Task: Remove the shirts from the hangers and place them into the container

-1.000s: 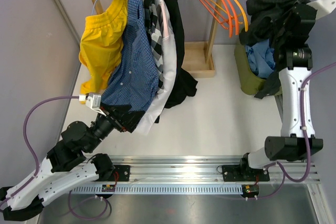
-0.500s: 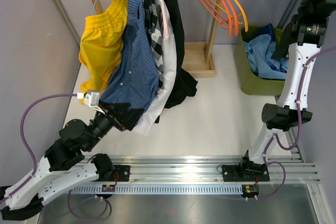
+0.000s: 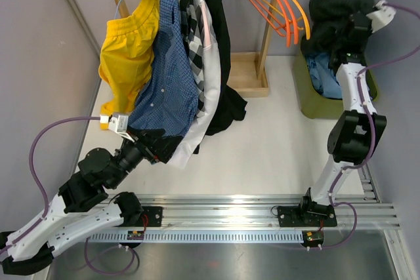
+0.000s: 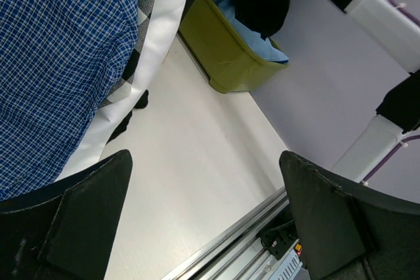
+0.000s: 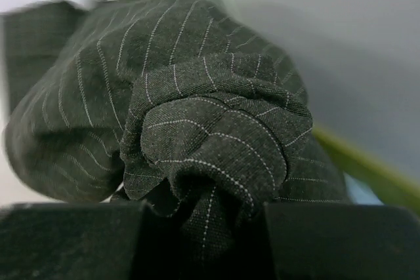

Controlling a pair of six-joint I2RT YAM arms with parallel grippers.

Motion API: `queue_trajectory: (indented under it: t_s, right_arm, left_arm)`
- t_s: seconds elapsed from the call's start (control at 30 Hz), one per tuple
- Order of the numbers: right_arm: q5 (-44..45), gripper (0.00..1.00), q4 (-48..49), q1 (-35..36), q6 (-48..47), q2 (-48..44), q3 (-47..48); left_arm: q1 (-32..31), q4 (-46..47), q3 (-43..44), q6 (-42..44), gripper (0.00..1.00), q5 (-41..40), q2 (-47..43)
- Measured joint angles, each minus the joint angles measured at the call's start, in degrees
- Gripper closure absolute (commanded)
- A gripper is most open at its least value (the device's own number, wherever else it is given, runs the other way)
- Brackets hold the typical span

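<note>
My right gripper (image 5: 203, 227) is shut on a bunched black pinstriped shirt (image 5: 197, 129). In the top view that black shirt (image 3: 335, 1) hangs from the raised right arm above the olive-green container (image 3: 314, 106), which holds a light blue shirt (image 3: 325, 73). On the rack hang a pair of yellow shorts (image 3: 128, 50), a dark blue check shirt (image 3: 167, 77), a black-and-white check one (image 3: 190, 24), a white one (image 3: 209, 63) and a black one (image 3: 226, 100). Several orange hangers (image 3: 272, 1) hang bare. My left gripper (image 3: 156, 147) stands open just below the blue check shirt's (image 4: 59, 63) hem, with nothing between its fingers (image 4: 341, 221).
The wooden rack's post (image 3: 266, 44) and base (image 3: 246, 80) stand between the hanging clothes and the container. Grey walls close in on the left and right. A metal rail (image 3: 230, 209) runs along the near edge. The container's rim (image 4: 223, 57) shows in the left wrist view.
The right arm came down and across with the black shirt, and now holds it over the container. The left arm has hardly moved.
</note>
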Motion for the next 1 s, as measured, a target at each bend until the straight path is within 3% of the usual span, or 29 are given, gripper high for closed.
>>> queue_trajectory:
  t_s: [0.13,0.27,0.53,0.83,0.97,1.0]
  right_arm:
    - [8.87,1.00,-7.48,-0.07,0.37,7.17,-6.16]
    - [13.62,1.00,-18.34,-0.44,2.38,17.88,-1.38]
    - [8.48,1.00,-40.92,-2.56,3.89,34.58,25.35]
    - [-0.11,1.00,-43.10,-5.22,6.43,34.16,24.11]
    - [-3.89,0.52,-39.95,-5.97,7.48,29.16,17.22]
    - [-4.79,0.31,-39.28,-6.03,7.85,27.12,14.75]
  left_arm:
    - [0.00,-0.20,-1.27,-0.46,0.01,-0.02,-1.25]
    - [0.00,-0.26,-2.16,-0.70,0.01,-0.07,-1.92]
    - [0.00,-0.37,-3.72,-1.77,0.01,-0.57,-4.11]
    - [0.00,-0.57,-3.74,-2.01,0.01,-1.38,-6.21]
    - [0.00,-1.14,-3.74,-1.99,0.01,-1.97,-7.28]
    - [0.00,-1.55,-3.74,-1.99,0.01,-2.19,-7.50]
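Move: The black shirt is already bunched in the right hand, above the far part of the green container, whose middle lies roughly 10 cm back, 2 cm to the left and 30 cm below. The blue shirt inside is some 11 cm back, 6 cm left and 30 cm down; the orange hangers are about 24 cm left, level with the hand and slightly above. From the left hand the container is some 30 cm ahead, 57 cm right and 21 cm lower. The black shirt is plunged into the container: the still-closed right hand drops about 30 cm fast, shifting some 5 cm to the right, while the wrist tips its fingers down by about 45 degrees. After slowing low inside, the hand eases up a centimetre or so and the fingers start to open, the cloth still between them. ##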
